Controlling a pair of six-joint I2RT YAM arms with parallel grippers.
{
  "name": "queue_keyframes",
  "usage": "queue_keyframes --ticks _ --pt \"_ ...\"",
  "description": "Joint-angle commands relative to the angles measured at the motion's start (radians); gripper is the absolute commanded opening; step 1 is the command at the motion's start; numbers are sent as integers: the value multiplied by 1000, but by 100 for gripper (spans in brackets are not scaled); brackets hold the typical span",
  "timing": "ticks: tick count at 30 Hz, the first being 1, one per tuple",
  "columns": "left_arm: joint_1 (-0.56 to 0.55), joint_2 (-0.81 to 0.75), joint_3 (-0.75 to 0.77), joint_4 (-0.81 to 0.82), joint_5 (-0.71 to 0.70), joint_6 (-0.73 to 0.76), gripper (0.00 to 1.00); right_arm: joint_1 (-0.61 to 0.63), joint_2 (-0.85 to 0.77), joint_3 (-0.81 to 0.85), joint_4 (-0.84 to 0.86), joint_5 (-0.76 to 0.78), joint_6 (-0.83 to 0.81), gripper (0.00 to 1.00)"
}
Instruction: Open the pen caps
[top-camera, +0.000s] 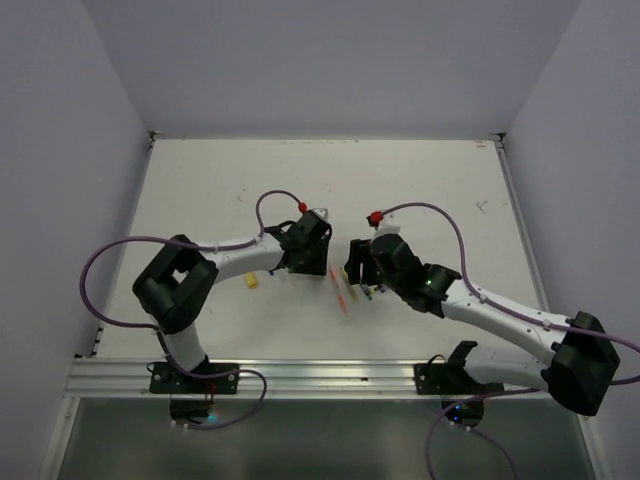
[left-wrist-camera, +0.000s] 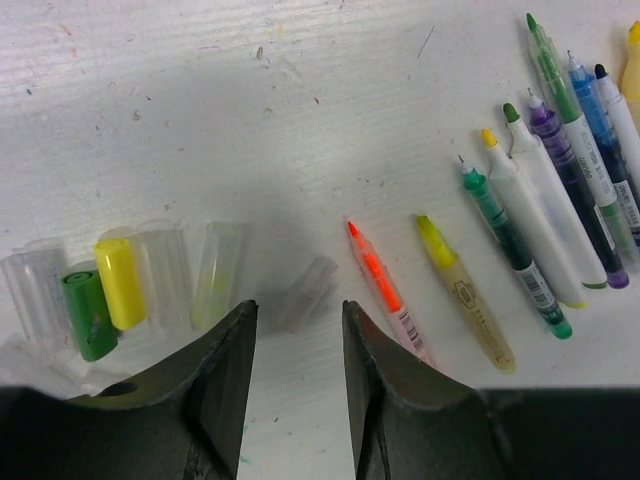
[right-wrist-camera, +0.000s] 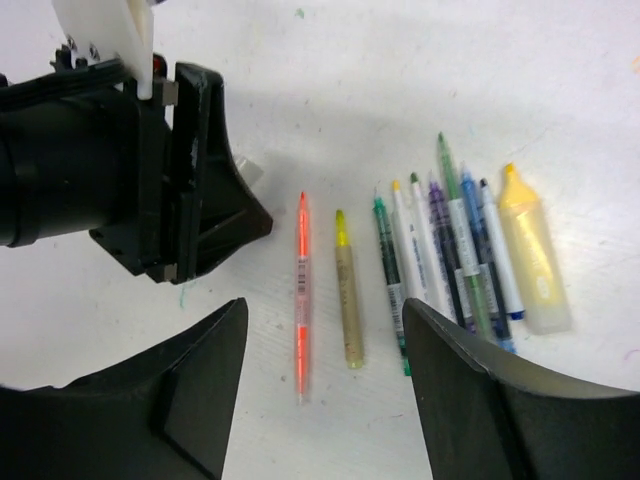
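Note:
Several uncapped pens lie side by side on the white table: an orange one (left-wrist-camera: 385, 290) (right-wrist-camera: 300, 300), a yellow one (left-wrist-camera: 465, 295) (right-wrist-camera: 347, 300), a green one (left-wrist-camera: 515, 250) and more to the right, ending in a stubby yellow highlighter (right-wrist-camera: 530, 260). The pen caps lie loose to the left: a green cap (left-wrist-camera: 88, 310), a yellow cap (left-wrist-camera: 118, 282) and clear ones (left-wrist-camera: 165, 275). A pale clear cap (left-wrist-camera: 308, 293) rests just beyond the tips of my left gripper (left-wrist-camera: 299, 308) (top-camera: 312, 255), which is open and holds nothing. My right gripper (right-wrist-camera: 325, 310) (top-camera: 356, 268) hovers open above the pens.
The two grippers face each other closely at mid-table, the left gripper's black body (right-wrist-camera: 150, 190) filling the upper left of the right wrist view. Grey walls (top-camera: 80, 150) enclose the table. An aluminium rail (top-camera: 320, 375) runs along the near edge.

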Motion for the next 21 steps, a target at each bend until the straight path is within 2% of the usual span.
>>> queue_keyframes --ticks 1,3,6,7,9,10,13,15,17,21 --pt "-5 -106 62 -39 -29 18 44 -3 -93 29 -60 107 -63 68" --pt "-5 -178 79 -65 -46 22 46 -3 -152 49 -88 162 -107 71" --pt "-5 -285 116 -102 -116 45 57 -3 -228 94 -143 229 -172 79" --pt "-5 -311 134 -111 -144 51 66 -3 -247 116 -166 273 -188 81" --pt "-4 -388 148 -136 -231 76 73 -4 -303 138 -186 325 -241 85" --pt "-4 -414 159 -148 -263 85 81 -4 -322 159 -205 380 -256 86" --pt "-2 -520 170 -180 -415 130 94 -4 -415 193 -234 474 -319 94" --pt "-2 -607 170 -191 -526 165 99 -3 -463 204 -245 512 -365 99" --pt "-2 -705 156 -191 -613 205 100 -3 -540 215 -260 557 -411 99" --pt "-2 -879 102 -154 -708 283 100 -3 -668 224 -292 609 -468 99"
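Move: My left hand is low, its half-open fingers around the loose clear cap, about 1 cm ahead and 1 cm below. A pale green cap is some 3 cm left of my left hand and 2 cm forward; the red pen's middle lies about 5 cm right and 4 cm back. From my right hand, that pen is 3 cm left, 2 cm back and 12 cm down, and the yellow pen 1 cm left, level fore-and-aft. I lift both empty hands away from the laid-out pens and caps and spread them apart. My left hand climbs about 31 cm off the clear cap, nearly straight up first, then swinging left, its fingers tipping up towards forward; my right rises some 20 cm while sweeping right, tilting up and turning clockwise. Both grippers open fully. ##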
